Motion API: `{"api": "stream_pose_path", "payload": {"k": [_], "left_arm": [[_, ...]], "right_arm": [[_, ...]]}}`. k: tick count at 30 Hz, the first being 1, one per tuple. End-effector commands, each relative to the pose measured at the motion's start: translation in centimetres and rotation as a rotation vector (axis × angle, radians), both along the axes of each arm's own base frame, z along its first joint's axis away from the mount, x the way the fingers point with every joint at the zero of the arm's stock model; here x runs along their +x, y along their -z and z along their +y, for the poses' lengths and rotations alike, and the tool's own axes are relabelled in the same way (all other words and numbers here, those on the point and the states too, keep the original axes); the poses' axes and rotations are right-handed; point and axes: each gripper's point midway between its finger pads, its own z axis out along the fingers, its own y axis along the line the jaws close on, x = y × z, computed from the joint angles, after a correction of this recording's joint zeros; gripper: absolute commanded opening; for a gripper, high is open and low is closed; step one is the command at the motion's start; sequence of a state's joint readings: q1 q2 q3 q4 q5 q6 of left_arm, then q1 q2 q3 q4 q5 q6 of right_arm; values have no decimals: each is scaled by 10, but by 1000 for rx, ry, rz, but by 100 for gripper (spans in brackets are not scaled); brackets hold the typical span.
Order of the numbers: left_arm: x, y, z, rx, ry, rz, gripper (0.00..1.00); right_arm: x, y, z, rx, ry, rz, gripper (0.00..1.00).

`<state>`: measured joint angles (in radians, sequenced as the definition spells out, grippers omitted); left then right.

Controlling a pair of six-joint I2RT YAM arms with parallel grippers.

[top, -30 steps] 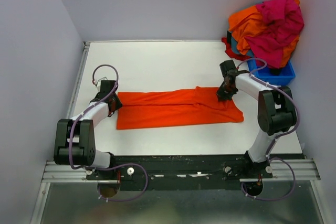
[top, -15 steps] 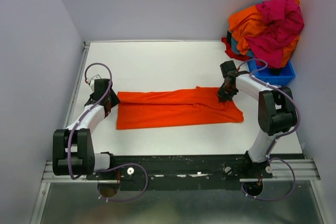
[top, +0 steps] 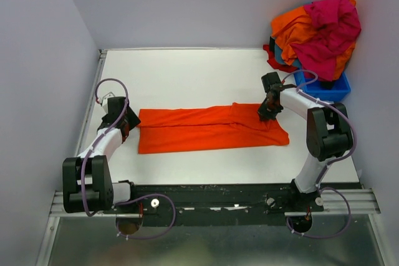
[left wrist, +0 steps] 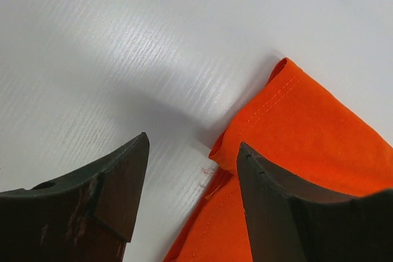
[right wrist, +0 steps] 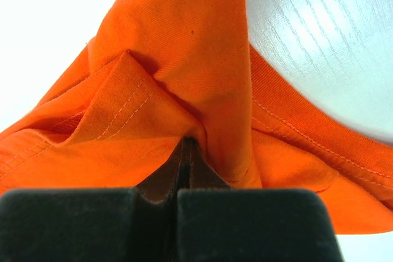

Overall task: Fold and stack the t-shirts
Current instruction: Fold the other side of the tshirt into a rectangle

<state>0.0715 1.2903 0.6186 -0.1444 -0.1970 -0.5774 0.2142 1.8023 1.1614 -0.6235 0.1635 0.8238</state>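
The bright orange t-shirt [top: 212,129] lies as a long folded strip across the middle of the table. My left gripper [top: 128,123] is open just off the strip's left end. In the left wrist view its open jaws [left wrist: 193,142] straddle the shirt's hemmed corner [left wrist: 307,127], which rests on the table without being pinched. My right gripper [top: 267,111] sits at the strip's upper right. In the right wrist view it [right wrist: 187,142] is shut on a bunched fold of the orange t-shirt [right wrist: 184,47]. More t-shirts [top: 318,29], orange, magenta-pink and red, are heaped at the back right.
The heap of shirts overflows a blue plastic bin [top: 330,88] in the back right corner, close behind the right arm. White walls stand along the left, back and right of the table [top: 187,73].
My left gripper has opened, let go of the shirt's left end and drawn back to the left. The right arm and the shirt have stayed put.
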Motion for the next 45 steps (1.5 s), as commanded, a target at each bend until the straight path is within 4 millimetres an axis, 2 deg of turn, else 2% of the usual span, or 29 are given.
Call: {"api": "stream_pose_path", "payload": {"k": [1,5,11,15,17,20,25,29,31,36,37,38,39,42,45], "left_arm": [[1,-4,-1,-40,-10,-48,72],[5,-7,-3,-71,-3,-81,72],[24,-25,-31,-130,115,-129,68],[33,-37,-52,-106,177,-126,65],[36,-42,-76,-95,243,-127,63],[43,-55,-116,-94,339,-135,60],[51,-55,-185,-193,480,-150,58],[58,-47,-231,-245,577,-121,55],[63,-40,-249,-261,617,-95,47],[69,-23,-283,-294,711,-48,13],[71,-26,-290,-304,730,-53,9],[72,-21,-294,-305,744,-36,4],[72,-19,-300,-306,758,-28,1],[73,-11,-312,-312,784,-6,0],[75,-2,-316,-319,778,15,0]], "right_arm": [[-8,8,-2,4,24,24,1],[-8,6,-2,8,21,17,1],[3,-17,-1,0,-78,-68,1],[8,-40,-7,-43,-166,-182,15],[9,-49,-6,-48,-220,-239,18],[14,-62,7,-5,-321,-310,21],[25,-77,49,113,-496,-376,30],[35,-82,78,152,-589,-393,40],[41,-80,89,144,-609,-381,43],[51,-72,110,104,-637,-328,43],[53,-69,112,90,-639,-312,43],[58,-69,114,67,-638,-306,44],[59,-66,114,46,-635,-289,45],[65,-58,116,-5,-634,-268,47],[66,-46,115,-38,-626,-225,47]]}}
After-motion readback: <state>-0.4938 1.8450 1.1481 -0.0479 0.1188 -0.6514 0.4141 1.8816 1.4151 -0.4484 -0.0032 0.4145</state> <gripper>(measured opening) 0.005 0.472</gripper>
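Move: Over the bare table by the t-shirt's left end, the left hand has the middle of the far edge about 30 cm to its right, 8 cm ahead and 3 cm below; the far left corner is 5 cm right and 5 cm ahead. From the right hand, the peaked fold on the far edge lies some 13 cm left, 7 cm ahead and roughly level; the near right corner is about 10 cm right and 11 cm back. Sweeping some 30 cm to the right and slightly forward in a low arc, the left hand goes to the middle of the t-shirt's far edge, turning clockwise about 40 degrees while its open fingers shut. The right hand lifts its closed tips free of the cloth, then swings left and forward towards the peaked fold, turning counter-clockwise, tips tilting outward, fingers opening about halfway. ##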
